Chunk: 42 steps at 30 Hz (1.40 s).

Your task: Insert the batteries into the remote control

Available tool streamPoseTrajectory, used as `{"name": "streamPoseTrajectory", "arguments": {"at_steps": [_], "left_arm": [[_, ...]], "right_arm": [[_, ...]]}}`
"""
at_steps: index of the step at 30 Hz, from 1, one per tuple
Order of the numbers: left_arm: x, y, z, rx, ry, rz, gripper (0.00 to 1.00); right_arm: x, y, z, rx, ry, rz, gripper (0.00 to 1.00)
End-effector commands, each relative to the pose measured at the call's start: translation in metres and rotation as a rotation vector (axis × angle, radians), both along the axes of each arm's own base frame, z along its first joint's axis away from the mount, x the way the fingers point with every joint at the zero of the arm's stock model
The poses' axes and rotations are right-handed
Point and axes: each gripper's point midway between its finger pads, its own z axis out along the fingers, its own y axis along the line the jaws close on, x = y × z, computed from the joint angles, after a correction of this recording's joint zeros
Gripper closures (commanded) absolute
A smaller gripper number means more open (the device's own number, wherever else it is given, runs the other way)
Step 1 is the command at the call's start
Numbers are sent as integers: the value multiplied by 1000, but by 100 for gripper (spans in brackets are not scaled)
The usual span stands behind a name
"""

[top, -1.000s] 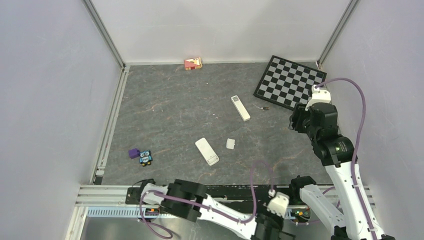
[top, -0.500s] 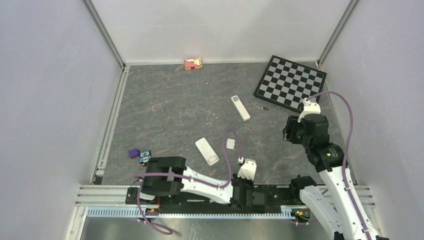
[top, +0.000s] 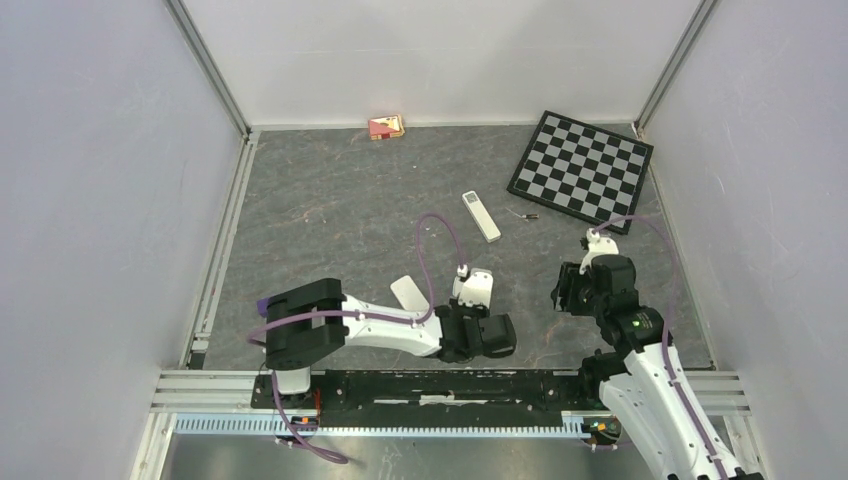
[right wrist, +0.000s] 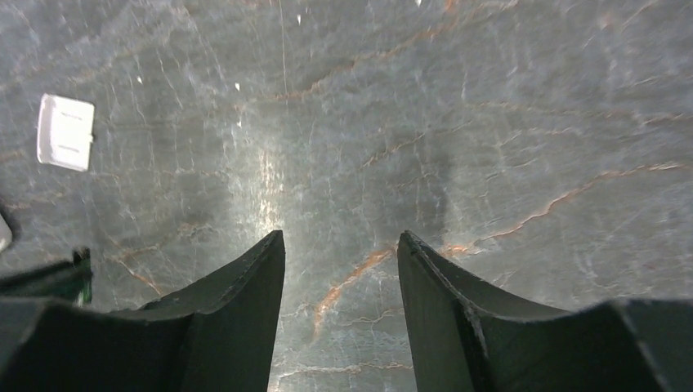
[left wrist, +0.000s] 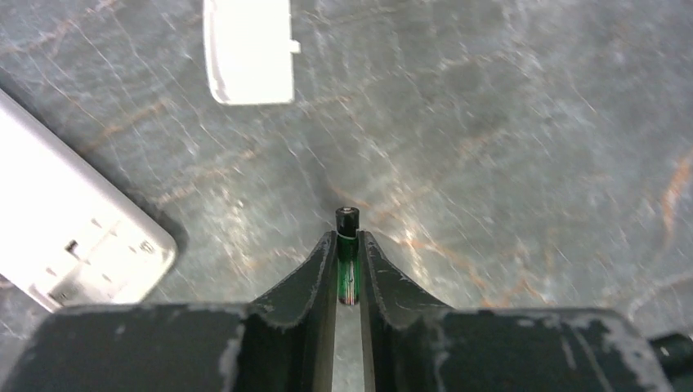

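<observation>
In the left wrist view my left gripper (left wrist: 347, 235) is shut on a slim green and dark battery (left wrist: 347, 265), whose dark end sticks out past the fingertips just above the table. The wide white remote control (left wrist: 73, 237) lies to its left with its compartment open. A white battery cover (left wrist: 248, 53) lies ahead of it. From above, the left gripper (top: 480, 335) hovers right of that remote control (top: 405, 292). A small screwdriver lies near the chessboard. My right gripper (right wrist: 342, 237) is open over bare table, holding nothing.
A slim white remote (top: 481, 216) lies mid-table. The chessboard (top: 580, 165) sits at the back right and a small red box (top: 386, 127) by the back wall. The right gripper (top: 562, 292) is right of the left one. The cover (right wrist: 65, 132) shows in the right wrist view.
The left arm swung up from the near edge onto the table beside the wide remote. The right arm drew back from the chessboard toward the near side.
</observation>
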Motion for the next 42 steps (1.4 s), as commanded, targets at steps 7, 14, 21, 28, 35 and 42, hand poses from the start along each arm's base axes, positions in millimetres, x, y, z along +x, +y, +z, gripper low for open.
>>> {"name": "streamPoseTrajectory", "arguments": {"at_steps": [7, 14, 21, 28, 35, 42], "left_arm": [[25, -5, -3, -42, 36, -34, 69], [45, 13, 27, -102, 13, -5, 51], [63, 59, 85, -192, -111, 41, 25], [65, 104, 104, -238, -132, 99, 12], [58, 135, 99, -292, -118, 176, 10], [66, 154, 98, -319, -144, 219, 7]], "right_arm": [[-2, 28, -18, 160, 9, 52, 42], [-3, 44, -23, 221, 15, 120, 41], [2, 76, -13, 228, -33, 170, 38], [-8, 130, -17, 168, -7, 229, 39], [-25, 177, -16, 63, -14, 230, 43], [-27, 196, -20, 34, -19, 195, 42]]}}
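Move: The battery is still between the left hand's fingertips, right at the hand point and a couple of centimetres above the table. From that hand the small white cover lies about 7 cm ahead and 3 cm left, and the white remote control about 4 cm ahead and 13 cm left, both some 2 cm lower. The right hand, empty, has the battery about 19 cm to its left, 4 cm back and 7 cm below, and the cover 20 cm left and 2 cm ahead. The battery is let go onto the table as the left hand eases about 2 cm forward and slightly down, its fingers spreading nearly wide; that hand then rises and swings left, to hang over the remote control. The right hand sinks a little, then sweeps some 19 cm left and slightly back, turning about 20 degrees counter-clockwise, fingers still half open, to come just above the battery. ##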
